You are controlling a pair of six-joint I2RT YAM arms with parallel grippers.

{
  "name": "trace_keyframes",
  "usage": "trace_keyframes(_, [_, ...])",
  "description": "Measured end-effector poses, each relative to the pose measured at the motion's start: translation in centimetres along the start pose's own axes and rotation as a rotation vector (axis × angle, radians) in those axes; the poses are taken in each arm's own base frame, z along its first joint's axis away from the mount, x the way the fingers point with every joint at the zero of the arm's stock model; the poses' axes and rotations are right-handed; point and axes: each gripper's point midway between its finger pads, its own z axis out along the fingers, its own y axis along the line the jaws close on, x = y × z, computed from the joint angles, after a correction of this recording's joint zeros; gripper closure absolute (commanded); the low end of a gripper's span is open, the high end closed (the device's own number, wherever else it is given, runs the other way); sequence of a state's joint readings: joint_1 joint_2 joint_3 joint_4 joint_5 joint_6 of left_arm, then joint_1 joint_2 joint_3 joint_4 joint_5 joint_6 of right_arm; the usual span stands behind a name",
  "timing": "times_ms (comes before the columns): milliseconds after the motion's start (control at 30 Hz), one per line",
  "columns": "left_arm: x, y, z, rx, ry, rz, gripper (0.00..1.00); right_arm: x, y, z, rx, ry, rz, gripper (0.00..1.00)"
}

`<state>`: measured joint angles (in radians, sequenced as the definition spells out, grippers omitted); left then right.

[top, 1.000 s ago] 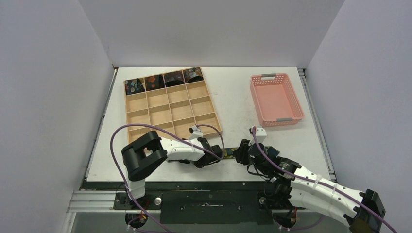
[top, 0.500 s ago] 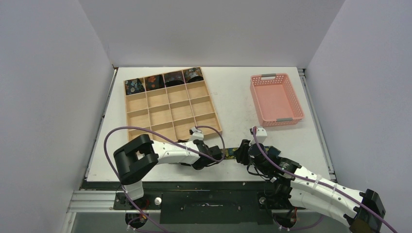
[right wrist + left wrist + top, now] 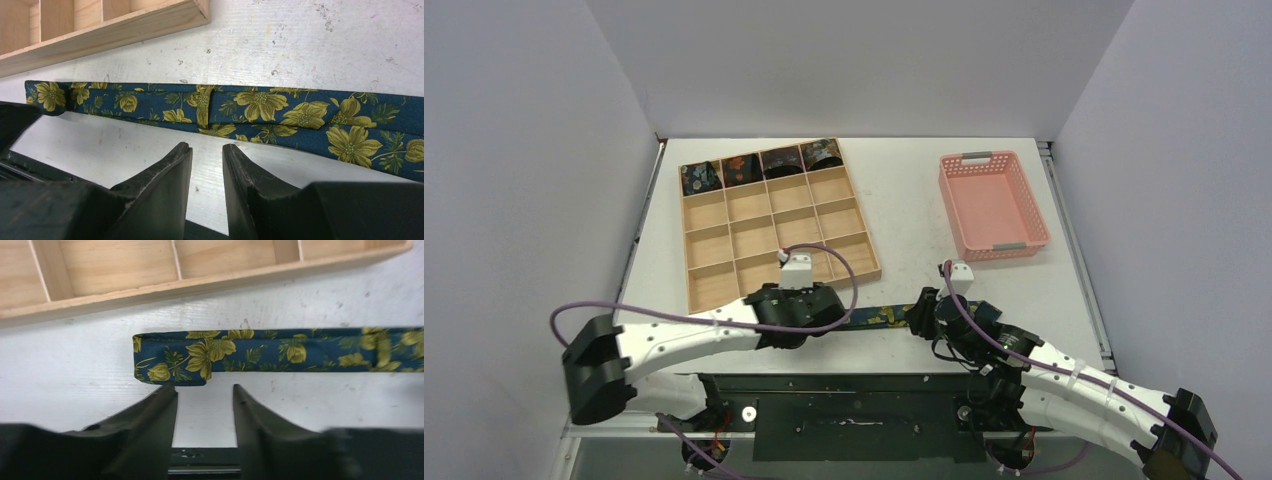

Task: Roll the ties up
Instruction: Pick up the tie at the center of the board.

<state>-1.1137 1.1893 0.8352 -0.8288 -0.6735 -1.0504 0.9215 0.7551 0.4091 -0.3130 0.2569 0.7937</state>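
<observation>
One tie, dark navy with yellow flowers, lies flat as a long strip near the table's front edge. Its left end rests just beyond the tips of my left gripper, which is open and holds nothing. In the top view the left gripper sits at that end of the strip. The same tie runs across the right wrist view. My right gripper hovers just short of it, jaws a little apart with bare table between them, near the strip's right part. Several rolled ties fill the tray's far row.
A wooden tray of compartments stands at the back left, its near wall close behind the strip. A pink basket sits at the back right. The table's front edge lies right under both grippers.
My left gripper has opened, let go of the tie and moved up from it as its arm swung out leftward. The strip now lies uncovered. The right arm has not moved.
</observation>
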Motion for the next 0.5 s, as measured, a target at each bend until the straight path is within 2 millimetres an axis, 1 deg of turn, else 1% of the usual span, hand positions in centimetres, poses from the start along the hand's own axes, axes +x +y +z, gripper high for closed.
trace_keyframes(67, [-0.5,0.8,-0.1,0.087,-0.016,-0.103,0.83,0.1,0.1,0.2,-0.003,0.003,-0.001,0.72])
trace_keyframes(133, [-0.7,2.1,0.5,0.149,-0.029,-0.206,0.94,0.2,0.3,0.4,-0.006,0.009,-0.001,0.73])
trace_keyframes(167, [-0.5,2.9,1.1,0.172,-0.027,-0.259,0.97,0.3,0.3,0.4,-0.008,0.013,-0.002,0.73])
trace_keyframes(233, [0.0,3.9,2.1,0.193,-0.018,-0.316,1.00,0.4,0.5,0.6,-0.012,0.019,-0.002,0.74])
trace_keyframes(333, [1.3,4.5,3.6,0.221,0.026,-0.368,1.00,0.4,0.9,0.7,-0.028,0.021,0.000,0.74])
trace_keyframes(400, [1.8,4.2,4.1,0.242,0.055,-0.375,1.00,0.3,1.2,0.8,-0.039,0.020,0.003,0.75])
trace_keyframes(500, [2.0,3.2,4.6,0.285,0.080,-0.369,1.00,0.4,1.5,1.0,-0.051,0.023,0.004,0.75])
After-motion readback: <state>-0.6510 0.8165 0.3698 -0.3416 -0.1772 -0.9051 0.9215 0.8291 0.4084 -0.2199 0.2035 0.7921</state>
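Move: The folded left end of the tie lies about 4 cm to the left of the left gripper, some 2 cm ahead and 7 cm below. The tray's middle is about 23 cm ahead and 5 cm left. The narrow cross loop on the tie is about 20 cm to the right and 2 cm ahead. From the right gripper, the folded end lies roughly 28 cm left, 2 cm ahead and 6 cm below. Swing the left gripper about 4 cm left and slightly forward while shutting the open fingers fully, rolling the hand some 25 degrees, its left side down. Then sink about 5 cm over the tie's folded end, easing back right by a centimetre; whether the tips touch can't be told. Ease the right gripper nearly 2 cm left, fingers still partly open. ##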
